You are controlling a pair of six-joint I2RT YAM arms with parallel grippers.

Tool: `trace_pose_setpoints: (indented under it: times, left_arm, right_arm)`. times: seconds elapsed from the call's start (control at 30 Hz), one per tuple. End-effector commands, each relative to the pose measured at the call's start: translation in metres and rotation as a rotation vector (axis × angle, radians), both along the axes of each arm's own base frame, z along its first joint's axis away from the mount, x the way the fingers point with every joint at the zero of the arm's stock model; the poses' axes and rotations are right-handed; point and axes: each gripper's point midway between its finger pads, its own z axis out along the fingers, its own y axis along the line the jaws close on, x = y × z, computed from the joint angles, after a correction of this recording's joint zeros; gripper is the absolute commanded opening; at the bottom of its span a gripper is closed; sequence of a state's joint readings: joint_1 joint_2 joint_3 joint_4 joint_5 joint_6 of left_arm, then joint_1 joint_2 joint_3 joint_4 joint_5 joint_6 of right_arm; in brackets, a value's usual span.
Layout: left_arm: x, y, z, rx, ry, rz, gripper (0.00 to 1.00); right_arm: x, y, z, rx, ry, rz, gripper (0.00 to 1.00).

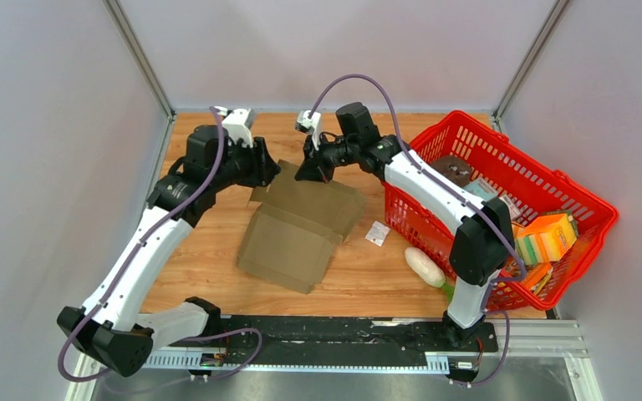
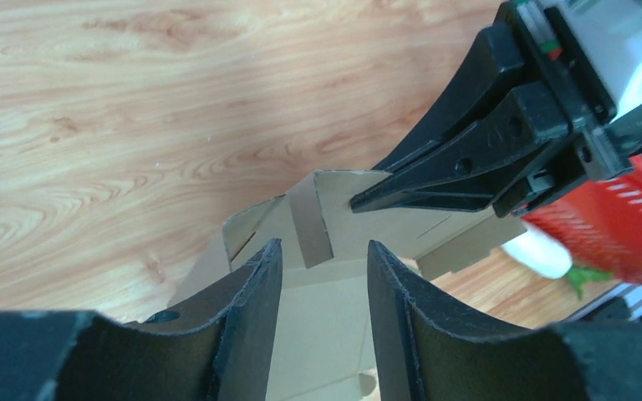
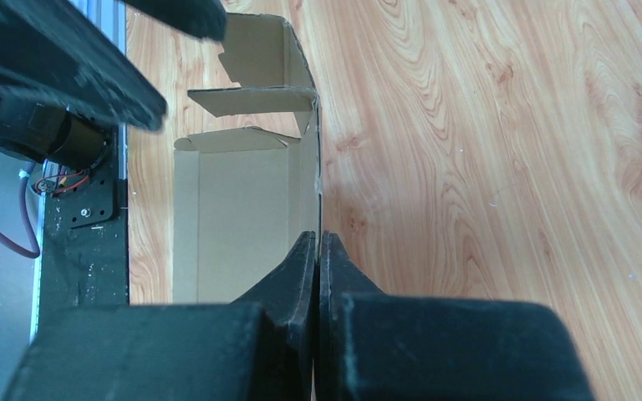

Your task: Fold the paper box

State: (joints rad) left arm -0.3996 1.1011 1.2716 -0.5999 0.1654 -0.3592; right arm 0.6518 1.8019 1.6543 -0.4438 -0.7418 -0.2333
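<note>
The paper box (image 1: 299,227) is a brown cardboard sheet, partly folded up, lying mid-table. My right gripper (image 1: 307,171) is at its far edge and is shut on one upright wall. In the right wrist view the thin wall (image 3: 316,167) runs straight down into the closed right gripper (image 3: 318,238). My left gripper (image 1: 267,173) hovers at the box's far-left corner. In the left wrist view the left gripper (image 2: 324,251) is open, with only cardboard (image 2: 384,225) showing beyond the gap and nothing between its fingers. The right gripper's fingers pinch that raised flap.
A red plastic basket (image 1: 589,213) full of packaged goods stands at the right, touching the right arm. A small white packet (image 1: 377,234) and a white oblong item (image 1: 425,266) lie between box and basket. The black mounting rail (image 1: 343,334) runs along the near edge.
</note>
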Motion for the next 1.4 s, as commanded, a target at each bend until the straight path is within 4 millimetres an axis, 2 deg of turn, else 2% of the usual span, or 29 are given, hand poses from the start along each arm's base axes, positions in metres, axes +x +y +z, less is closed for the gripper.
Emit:
trace_pose_setpoints:
  times: [0.0, 0.13, 0.3, 0.63, 0.83, 0.93, 0.97, 1.0, 1.03, 1.07, 1.13, 1.17, 1.2, 1.23, 1.27, 1.3, 1.33, 1.37]
  left_arm:
    - [0.006, 0.006, 0.006, 0.132, -0.047, 0.036, 0.49]
    - [0.007, -0.001, 0.005, 0.142, -0.070, 0.018, 0.47]
    - [0.015, 0.003, -0.001, 0.241, -0.075, 0.061, 0.43]
    - [0.017, -0.005, -0.012, 0.332, -0.080, 0.051, 0.37]
    - [0.022, -0.007, -0.023, 0.341, -0.075, 0.064, 0.18]
    - [0.025, -0.004, -0.028, 0.338, -0.090, 0.096, 0.10]
    - [0.023, -0.001, -0.036, 0.342, -0.087, 0.100, 0.07]
    - [0.023, 0.000, -0.039, 0.337, -0.093, 0.108, 0.06]
    - [0.027, -0.002, -0.036, 0.311, -0.121, 0.121, 0.05]
    - [0.024, 0.000, -0.047, 0.305, -0.112, 0.130, 0.04]
    - [0.028, 0.000, -0.048, 0.273, -0.141, 0.162, 0.02]
    - [0.026, 0.003, -0.059, 0.268, -0.131, 0.174, 0.01]
    - [0.028, 0.005, -0.062, 0.265, -0.135, 0.195, 0.00]
    - [0.031, 0.004, -0.060, 0.235, -0.157, 0.209, 0.00]
    - [0.030, 0.006, -0.071, 0.241, -0.147, 0.217, 0.00]
    - [0.030, 0.008, -0.077, 0.241, -0.145, 0.232, 0.00]
    - [0.034, 0.007, -0.074, 0.213, -0.171, 0.251, 0.00]
    - [0.032, 0.010, -0.087, 0.209, -0.154, 0.268, 0.00]
  right_arm:
    - [0.004, 0.008, 0.016, 0.024, -0.046, 0.015, 0.00]
    - [0.003, 0.008, 0.016, 0.021, -0.046, 0.016, 0.00]
    - [0.003, 0.008, 0.015, 0.013, -0.054, 0.009, 0.00]
    - [0.002, 0.008, 0.016, 0.012, -0.055, 0.011, 0.00]
    - [0.004, 0.007, 0.016, 0.005, -0.059, -0.002, 0.00]
    - [0.012, 0.006, 0.014, -0.011, -0.068, -0.045, 0.02]
    - [0.017, 0.005, 0.012, -0.025, -0.073, -0.071, 0.08]
    - [0.021, 0.003, 0.011, -0.032, -0.067, -0.101, 0.22]
    - [0.025, 0.002, 0.007, -0.050, -0.058, -0.130, 0.48]
    - [0.035, -0.002, 0.009, -0.067, -0.073, -0.184, 0.55]
    - [0.045, -0.008, 0.003, -0.111, -0.029, -0.275, 0.65]
    - [0.056, -0.013, 0.012, -0.125, -0.047, -0.338, 0.66]
    - [0.055, -0.018, 0.007, -0.159, -0.019, -0.367, 0.70]
    - [0.058, -0.021, 0.006, -0.169, 0.013, -0.425, 0.79]
    - [0.073, -0.034, 0.008, -0.199, -0.001, -0.550, 0.80]
    - [0.080, -0.044, 0.016, -0.208, -0.001, -0.635, 0.81]
    - [0.084, -0.049, 0.020, -0.184, 0.069, -0.748, 0.83]
    - [0.092, -0.063, 0.026, -0.187, 0.070, -0.860, 0.83]
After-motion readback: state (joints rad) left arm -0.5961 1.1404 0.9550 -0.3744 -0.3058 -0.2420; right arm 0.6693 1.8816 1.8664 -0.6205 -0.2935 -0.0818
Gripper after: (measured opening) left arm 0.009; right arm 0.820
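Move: The box's far wall is held raised by the right fingers. Its left corner lies about 3 cm ahead of the open left hand, 1 cm to its right and 4 cm below. The right fingertips are some 5 cm to the right of the left hand, about 3 cm ahead and 4 cm lower. The box's near panel is roughly 7 cm back and 21 cm below, 1 cm to the right. From the right hand, the wall corner is about 5 cm to the left, level with it. Down, slowly at first, the left hand eases about 4 cm with a little forward, its left side rolling up some 20 degrees, and shuts its fingers on the wall's left corner. The right hand keeps its pinch until then, opens wide, and swings forward off the edge, turning clockwise. The left keeps its grip and sinks faster, about 7 cm more. ##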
